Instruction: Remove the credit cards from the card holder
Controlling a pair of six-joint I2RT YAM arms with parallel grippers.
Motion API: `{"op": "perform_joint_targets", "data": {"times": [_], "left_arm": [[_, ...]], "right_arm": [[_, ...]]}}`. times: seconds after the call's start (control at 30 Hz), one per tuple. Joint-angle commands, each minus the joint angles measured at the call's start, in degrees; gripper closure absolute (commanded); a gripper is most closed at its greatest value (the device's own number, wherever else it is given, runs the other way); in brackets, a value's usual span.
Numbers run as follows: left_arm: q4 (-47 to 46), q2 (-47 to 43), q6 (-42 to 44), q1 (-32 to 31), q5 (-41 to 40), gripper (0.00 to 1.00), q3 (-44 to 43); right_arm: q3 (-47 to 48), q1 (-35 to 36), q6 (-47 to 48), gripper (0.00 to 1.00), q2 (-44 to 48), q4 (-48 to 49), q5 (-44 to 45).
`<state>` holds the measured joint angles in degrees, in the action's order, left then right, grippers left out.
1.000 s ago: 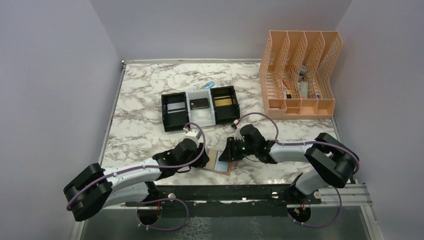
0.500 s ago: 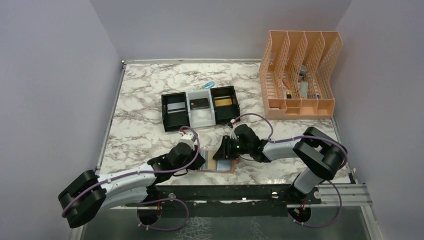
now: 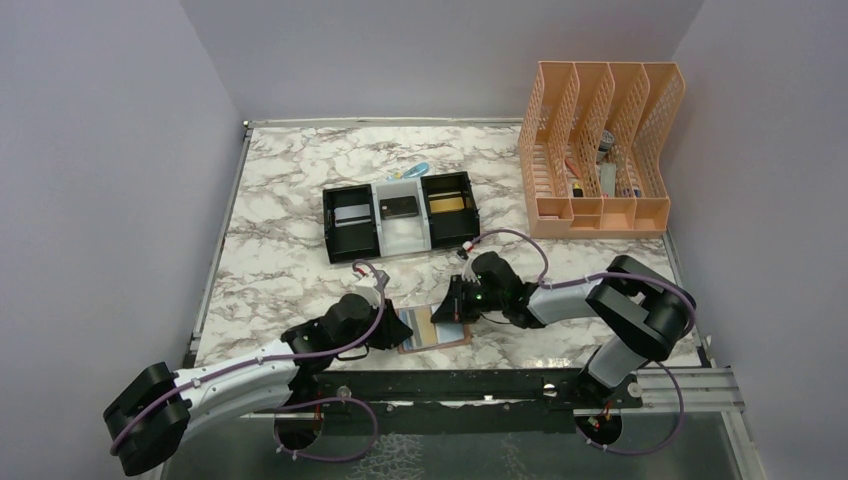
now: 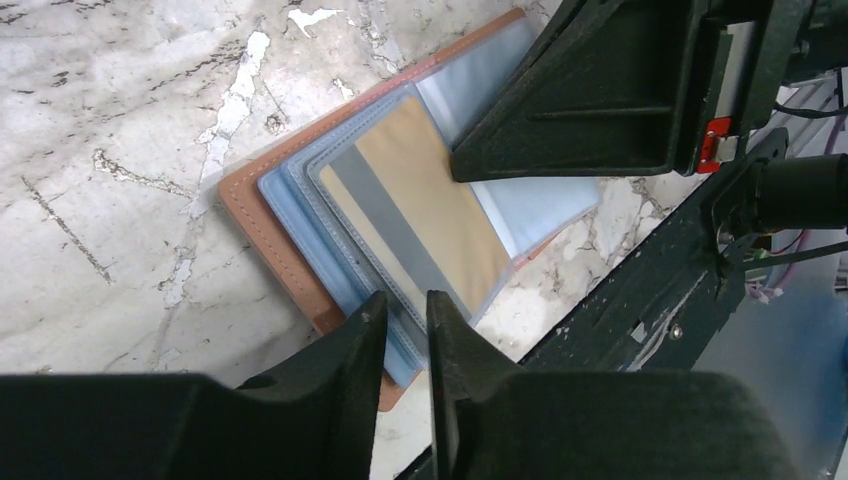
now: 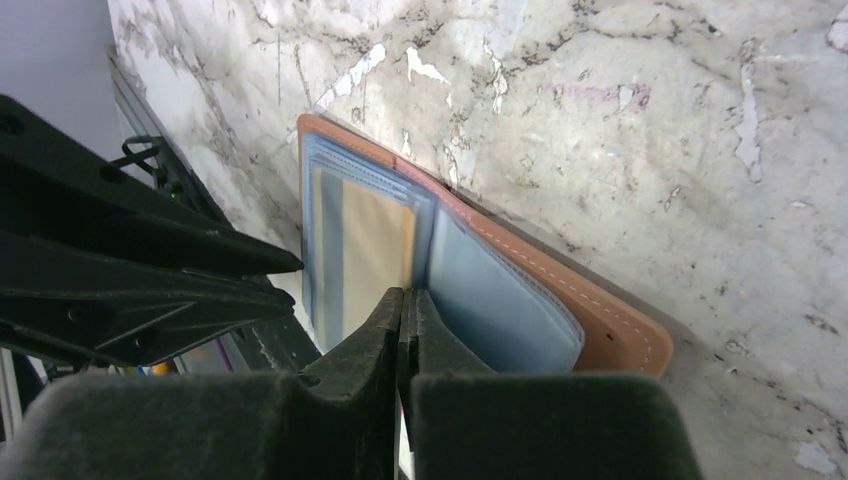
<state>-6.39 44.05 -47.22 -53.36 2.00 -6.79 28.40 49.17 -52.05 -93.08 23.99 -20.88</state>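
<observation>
The tan card holder (image 3: 432,328) lies open near the table's front edge, its pale blue pockets up. A gold credit card (image 4: 420,215) with a grey stripe sits in the top clear pocket, and is seen again as the gold card (image 5: 365,260). My left gripper (image 4: 405,300) is shut to a narrow gap on the edge of the blue pockets at the holder's near-left corner. My right gripper (image 5: 405,293) is shut, with its tip at the fold between the gold card's pocket and the empty blue pocket (image 5: 500,300). Nothing shows between its fingers.
A black-and-white three-compartment tray (image 3: 378,232) stands behind the holder with a silvery card (image 3: 352,213), a dark card (image 3: 399,206) and a gold card (image 3: 447,204) in it. An orange file rack (image 3: 600,150) stands at the back right. The black front rail (image 3: 480,385) runs just below the holder.
My left arm has drawn back toward the near-left and its jaws have narrowed onto the pocket edge. The right gripper has shut at the fold. The holder has turned slightly.
</observation>
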Motion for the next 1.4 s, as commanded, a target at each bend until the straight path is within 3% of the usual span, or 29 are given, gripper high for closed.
{"op": "perform_joint_targets", "data": {"times": [0.0, 0.07, 0.27, 0.47, 0.73, 1.07, 1.37], "left_arm": [[0.94, -0.70, -1.44, -0.25, 0.01, 0.70, 0.13], [1.08, -0.49, -1.72, -0.23, -0.47, 0.64, -0.29], [1.25, 1.12, -1.65, -0.25, -0.49, 0.58, -2.24], [0.71, 0.38, -2.03, -0.27, -0.08, 0.58, -3.28], [-1.35, -3.87, -3.67, -0.34, 0.07, 0.57, -2.29], [-8.77, 1.81, -6.27, -0.34, 3.42, 0.52, -0.34], [-10.69, 5.07, -6.44, -0.37, 3.19, 0.54, -0.82]], "right_arm": [[-1.35, 0.42, 2.20, 0.99, 2.63, -1.55, -2.48], [-1.99, 0.40, 1.77, 0.99, 3.38, -0.65, -2.92], [-4.66, -1.27, 1.19, 0.99, -1.14, 5.35, -4.43], [-11.97, -4.34, -4.24, 0.99, -9.56, 21.39, -5.69], [-10.90, -4.44, -1.42, 0.99, -8.65, 14.15, -2.03], [-9.72, -4.43, -0.82, 0.99, -8.00, 11.52, -1.46], [-8.93, -4.43, -0.57, 0.98, -7.45, 9.84, -1.71]]}}
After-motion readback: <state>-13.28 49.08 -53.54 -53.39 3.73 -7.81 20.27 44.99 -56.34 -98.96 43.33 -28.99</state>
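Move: The top sleeve with the beige card, on the left half of the open card holder, has its middle some 2 cm to my left hand's right, 1 cm ahead and 2 cm below; my fingers hover at its near outer corner. From my right hand that sleeve lies about 4 cm left, 2 cm back and 1 cm down. The blue pocket on the holder's right half lies roughly 2 cm right and 2 cm back of my right hand, equally low. With my fingers still shut, my right hand slips about 1 cm back and 1 cm right, then sinks 1 cm, rolling some 10 degrees, and stays with its tips holding down the sleeve's inner edge by the spine. My left hand opens its fingers to about half at the outer corner, dips slightly, rises about 4 cm while drifting 2 cm right, then comes back down roughly 2 cm around the raised flap. ##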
